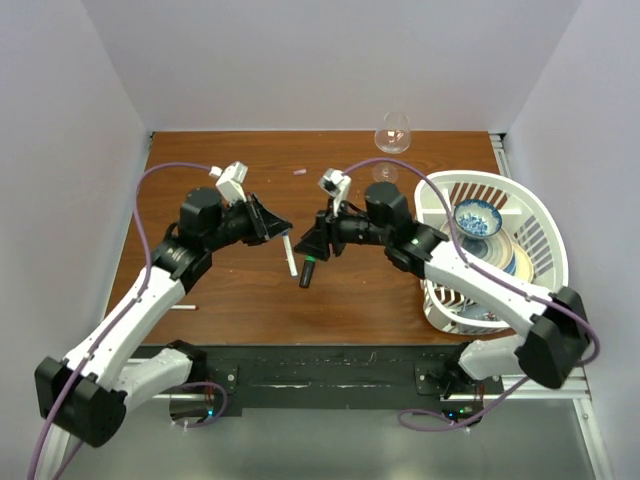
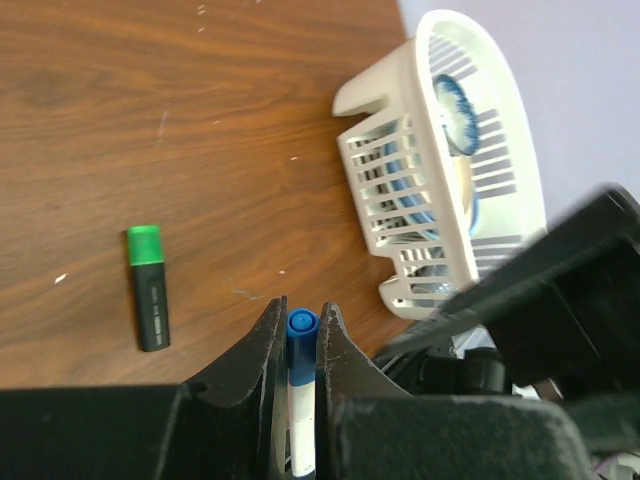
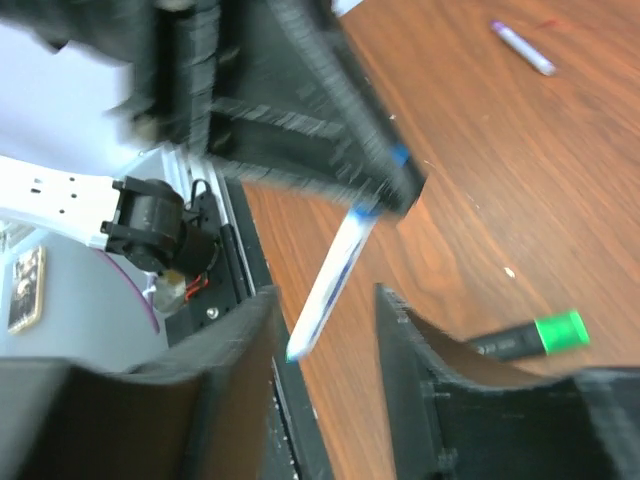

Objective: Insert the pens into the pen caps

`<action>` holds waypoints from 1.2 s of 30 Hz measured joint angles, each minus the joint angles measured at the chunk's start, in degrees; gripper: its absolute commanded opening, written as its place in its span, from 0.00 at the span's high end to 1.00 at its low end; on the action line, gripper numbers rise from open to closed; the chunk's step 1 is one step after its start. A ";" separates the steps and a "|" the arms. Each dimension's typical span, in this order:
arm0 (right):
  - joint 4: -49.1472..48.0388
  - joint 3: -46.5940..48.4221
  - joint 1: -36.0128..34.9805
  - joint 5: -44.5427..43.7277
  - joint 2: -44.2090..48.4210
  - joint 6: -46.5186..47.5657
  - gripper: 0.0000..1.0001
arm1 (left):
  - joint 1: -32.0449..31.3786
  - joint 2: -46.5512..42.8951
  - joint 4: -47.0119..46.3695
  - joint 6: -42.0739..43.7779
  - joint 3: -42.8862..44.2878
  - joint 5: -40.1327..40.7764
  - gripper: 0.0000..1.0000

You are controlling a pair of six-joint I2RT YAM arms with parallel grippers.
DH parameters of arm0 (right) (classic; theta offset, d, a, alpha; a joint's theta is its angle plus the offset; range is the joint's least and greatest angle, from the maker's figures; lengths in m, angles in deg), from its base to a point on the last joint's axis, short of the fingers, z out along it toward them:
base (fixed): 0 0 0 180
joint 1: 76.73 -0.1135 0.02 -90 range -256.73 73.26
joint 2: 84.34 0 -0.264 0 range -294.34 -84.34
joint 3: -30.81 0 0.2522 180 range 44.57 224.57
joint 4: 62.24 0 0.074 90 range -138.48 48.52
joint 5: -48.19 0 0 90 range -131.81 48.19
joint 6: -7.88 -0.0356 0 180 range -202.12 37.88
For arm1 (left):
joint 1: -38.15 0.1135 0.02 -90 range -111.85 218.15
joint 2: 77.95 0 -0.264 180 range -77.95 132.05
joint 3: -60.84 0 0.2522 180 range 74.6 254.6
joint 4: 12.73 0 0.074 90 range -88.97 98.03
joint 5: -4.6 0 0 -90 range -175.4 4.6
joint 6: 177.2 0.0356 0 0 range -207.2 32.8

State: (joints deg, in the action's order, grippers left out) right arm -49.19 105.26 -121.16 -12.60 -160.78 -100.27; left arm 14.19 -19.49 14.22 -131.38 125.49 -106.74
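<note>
My left gripper (image 1: 286, 227) is shut on a white pen (image 1: 291, 254) with a blue cap on its top end (image 2: 301, 325). It holds the pen above the table, tip pointing down. In the right wrist view the pen (image 3: 335, 272) hangs with its lower tip between my right gripper's (image 3: 322, 325) open jaws, touching neither. My right gripper (image 1: 306, 243) faces the left one closely. A black marker with a green cap (image 1: 307, 272) lies on the table under them and also shows in the left wrist view (image 2: 148, 288) and the right wrist view (image 3: 525, 338). A thin pale pen (image 1: 183, 307) lies at the left.
A tiny pink cap (image 1: 299, 171) lies at the table's back. A wine glass (image 1: 392, 135) stands at the back right. A white slatted basket (image 1: 545, 225) holding a blue-patterned bowl (image 1: 478, 217) fills the right side. A pale pen (image 3: 522, 47) lies farther off.
</note>
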 measured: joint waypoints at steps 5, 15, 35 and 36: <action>-0.33 -8.63 0.17 -2.51 9.81 -3.08 0.24 | 0.04 6.62 4.35 3.43 4.94 3.96 1.00; 4.90 -10.58 0.13 -9.51 20.57 -4.28 0.13 | 0.22 21.24 3.61 7.58 5.27 13.79 1.00; 8.72 -10.60 0.13 -12.59 20.24 -3.85 0.13 | 0.20 38.99 0.74 9.31 5.27 18.18 0.55; 8.85 -10.60 0.13 -12.90 20.28 -3.85 0.13 | 0.20 38.99 0.76 9.27 5.27 18.23 0.52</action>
State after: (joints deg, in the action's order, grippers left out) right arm -40.34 94.66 -121.03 -25.49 -140.50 -104.12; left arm 14.38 19.50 14.98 -122.11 130.76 -88.51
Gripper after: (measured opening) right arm 0.869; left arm 0.413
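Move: The blue-capped white pen is already in the left fingers, held by its cap with the body trailing back towards the robot. The bare table spot it goes to lies about 8 cm ahead of the left hand, 3 cm left and 23 cm below. The green-capped black pen lies about 3 cm ahead of that hand, 3 cm to its right and 24 cm down. From the right hand, now empty, the spot is some 11 cm ahead, 8 cm left and 23 cm below. The capped white pen is carried down about 22 cm to the table by the left hand, which also goes some 8 cm forward and slightly left, mostly early on, and tips its fingers steeply down; at the bottom the fingers open partway and let go. The empty right hand meanwhile backs off to its right about 7 cm and a little back, opening wide, then waits. ##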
